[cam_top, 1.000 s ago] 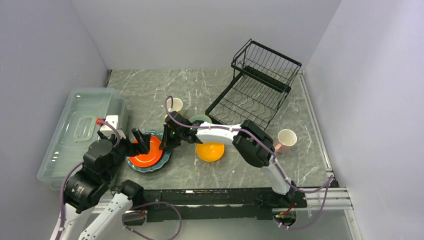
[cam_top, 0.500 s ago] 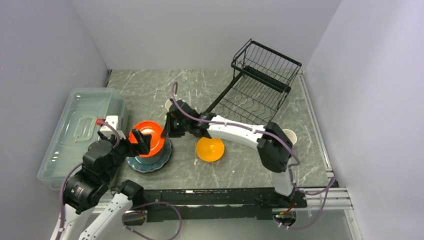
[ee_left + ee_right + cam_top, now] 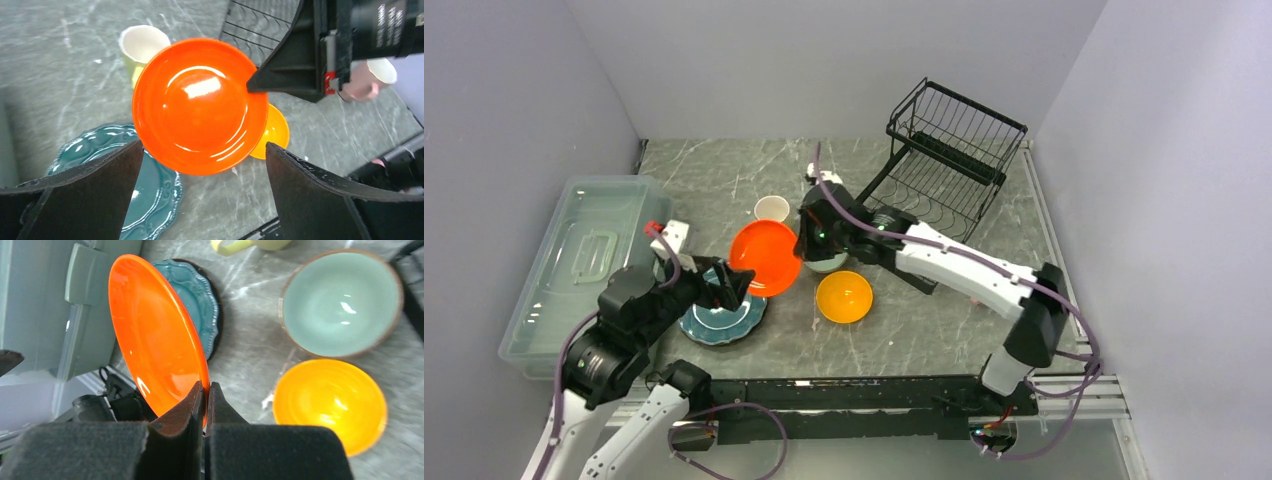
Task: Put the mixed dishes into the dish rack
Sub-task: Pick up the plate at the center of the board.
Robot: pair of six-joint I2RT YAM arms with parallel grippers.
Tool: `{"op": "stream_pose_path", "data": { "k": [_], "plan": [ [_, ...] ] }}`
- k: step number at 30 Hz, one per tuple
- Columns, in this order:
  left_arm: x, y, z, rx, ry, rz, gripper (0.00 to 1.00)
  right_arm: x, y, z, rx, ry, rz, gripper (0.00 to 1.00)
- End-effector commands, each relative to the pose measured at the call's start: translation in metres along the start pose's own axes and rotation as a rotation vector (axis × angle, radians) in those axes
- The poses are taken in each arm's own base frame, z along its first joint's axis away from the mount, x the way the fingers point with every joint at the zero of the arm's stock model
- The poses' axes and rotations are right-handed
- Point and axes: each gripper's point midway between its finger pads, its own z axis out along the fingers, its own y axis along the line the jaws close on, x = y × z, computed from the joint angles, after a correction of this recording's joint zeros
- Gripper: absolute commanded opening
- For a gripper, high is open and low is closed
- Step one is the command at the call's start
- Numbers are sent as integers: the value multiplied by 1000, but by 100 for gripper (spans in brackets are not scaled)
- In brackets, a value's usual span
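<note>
My right gripper (image 3: 206,390) is shut on the rim of the small orange-red plate (image 3: 765,257), which hangs tilted above the table. My left gripper (image 3: 729,290) stands open and empty over the teal plate (image 3: 721,318), just left of and below the lifted plate (image 3: 200,105). The orange-yellow bowl (image 3: 844,296) sits to the right. The pale green bowl (image 3: 340,302) lies partly under the right arm. The pale yellow mug (image 3: 772,209) stands behind. The pink mug (image 3: 372,80) shows only in the left wrist view. The black dish rack (image 3: 944,165) is at the back right.
A clear plastic lidded bin (image 3: 589,265) lies along the left edge of the table. Grey walls close in on both sides. The right arm (image 3: 964,270) stretches across the front of the rack's lower tray.
The right gripper has lifted the orange-red plate off the teal plate and carried it right and toward the back. The left gripper stayed open and shifted slightly right.
</note>
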Motion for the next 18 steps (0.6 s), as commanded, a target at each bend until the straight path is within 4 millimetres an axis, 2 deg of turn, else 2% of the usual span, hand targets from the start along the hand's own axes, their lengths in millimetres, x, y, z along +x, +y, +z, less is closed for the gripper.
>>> {"op": "stream_pose_path", "data": {
  "k": [1,5,8,14,18],
  "plan": [
    [-11,-40,15,216,37,64,99,-18,-32,-48,91,-55,-44,0],
    [-13,-56,25,297,136,101,100,-29,-54,-80,99,-62,-20,0],
    [-16,-64,30,337,185,123,99,-32,-68,-97,120,-55,-19,0],
    [-17,-76,43,407,247,169,100,-37,-97,-111,150,-9,2,0],
    [-12,-87,54,432,284,200,99,-52,-115,-126,201,-31,0,0]
  ]
}}
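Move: The right hand already holds the orange plate by its rim, roughly 20 cm over the table. The middle of the dish rack's lower tray lies about 26 cm to its right, 16 cm ahead and 17 cm down. The yellow bowl is some 9 cm right and 3 cm back, the green bowl about 5 cm right and 8 cm ahead, both some 17 cm below. From the empty left hand, the rack is about 36 cm right, 27 cm ahead and 23 cm down. Rightward at a quick pace, the right hand carries the orange plate about 15 cm towards the dish rack, rising a little at first and keeping its rim pinch while the wrist turns slightly clockwise. The open, empty left hand follows some 8 cm to the right and slightly forward, turning about 25 degrees clockwise, away from the blue plate. ##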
